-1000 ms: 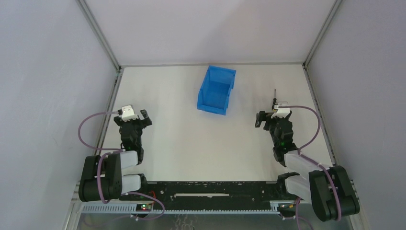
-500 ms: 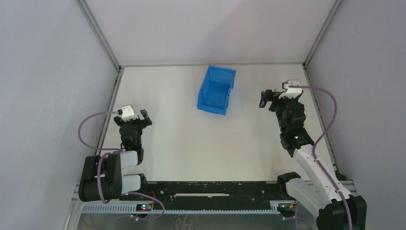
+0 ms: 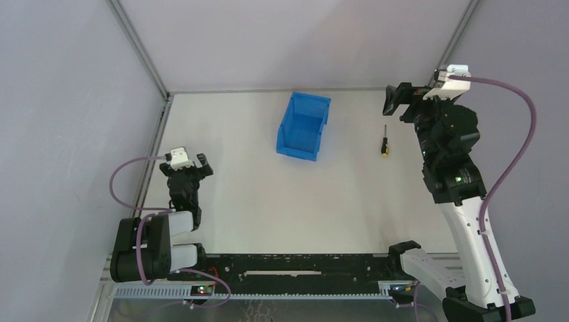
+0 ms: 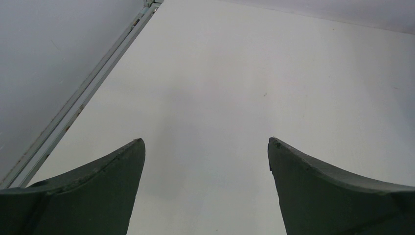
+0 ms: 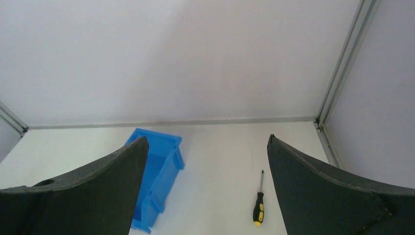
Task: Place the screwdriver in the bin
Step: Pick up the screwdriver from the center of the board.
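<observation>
The screwdriver (image 3: 385, 142) lies flat on the white table, right of the bin, its yellow-ended black handle toward the near side; the right wrist view shows it (image 5: 258, 208) low between the fingers, far below. The blue bin (image 3: 303, 126) stands empty at back centre, and appears (image 5: 161, 171) partly behind the left finger. My right gripper (image 3: 401, 102) is raised high over the back right corner, open and empty (image 5: 206, 139). My left gripper (image 3: 188, 164) rests low near the left edge, open (image 4: 205, 142), with only bare table between its fingers.
Grey walls close in the table on three sides. Metal rails run along the left edge (image 3: 153, 151) and the right edge (image 3: 446, 147). A black bar (image 3: 295, 263) with the arm bases lines the near edge.
My right arm has risen and stretched toward the back right corner, uncovering the screwdriver beneath it. Its gripper has stayed open. The left arm has not moved.
</observation>
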Robot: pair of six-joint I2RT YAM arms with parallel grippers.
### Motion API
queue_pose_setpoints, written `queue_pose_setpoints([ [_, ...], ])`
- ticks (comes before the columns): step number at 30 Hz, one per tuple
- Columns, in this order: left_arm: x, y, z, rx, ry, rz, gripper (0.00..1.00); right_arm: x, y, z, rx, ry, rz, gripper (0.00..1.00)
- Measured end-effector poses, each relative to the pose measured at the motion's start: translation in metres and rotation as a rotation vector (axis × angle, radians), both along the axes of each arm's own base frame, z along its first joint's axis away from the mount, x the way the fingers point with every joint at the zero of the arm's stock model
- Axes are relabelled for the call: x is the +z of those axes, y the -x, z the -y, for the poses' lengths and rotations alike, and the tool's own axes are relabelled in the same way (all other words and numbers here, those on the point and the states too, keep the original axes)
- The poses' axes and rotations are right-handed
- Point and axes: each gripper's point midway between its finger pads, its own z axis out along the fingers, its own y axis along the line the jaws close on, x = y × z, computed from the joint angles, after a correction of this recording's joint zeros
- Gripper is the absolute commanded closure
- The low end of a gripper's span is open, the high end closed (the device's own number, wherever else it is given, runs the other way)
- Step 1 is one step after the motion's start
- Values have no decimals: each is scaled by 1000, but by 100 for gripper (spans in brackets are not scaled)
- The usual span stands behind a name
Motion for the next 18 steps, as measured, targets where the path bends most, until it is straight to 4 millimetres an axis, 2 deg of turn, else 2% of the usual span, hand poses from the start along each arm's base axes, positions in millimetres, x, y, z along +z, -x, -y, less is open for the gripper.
queue_pose_setpoints([
  [4, 0, 0, 0, 0, 0, 0, 0, 22, 3, -1, 11, 0, 5, 0],
  [8, 0, 0, 0, 0, 0, 0, 0, 24, -1, -4, 21, 9, -30, 0],
  [13, 0, 0, 0, 0, 0, 0, 0, 5, -19, 2, -2, 25, -114, 0],
  [16, 0, 0, 0, 0, 0, 0, 0, -12, -41, 10, -34, 25, -188, 0],
  [18, 0, 0, 0, 0, 0, 0, 0, -30, -64, 18, -65, 20, -250, 0],
])
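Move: The screwdriver lies on the board about 14 cm ahead of the right hand, some 7 cm to its right and roughly 43 cm below, its handle towards the robot. The blue bin stands about 31 cm to the left of the screwdriver and 4 cm farther out. From the idle left hand, the screwdriver is about 12 cm ahead, some 71 cm to the right and 10 cm lower. Up a last 2.5 cm, then over into a quickening forward and downward sweep: the empty right hand goes about 6 cm forward, sinks some 5 cm from its peak and drifts a little right, towards the screwdriver. The wrist tips the fingers down about 15 degrees; they stay wide open, high above the board and touching nothing. ##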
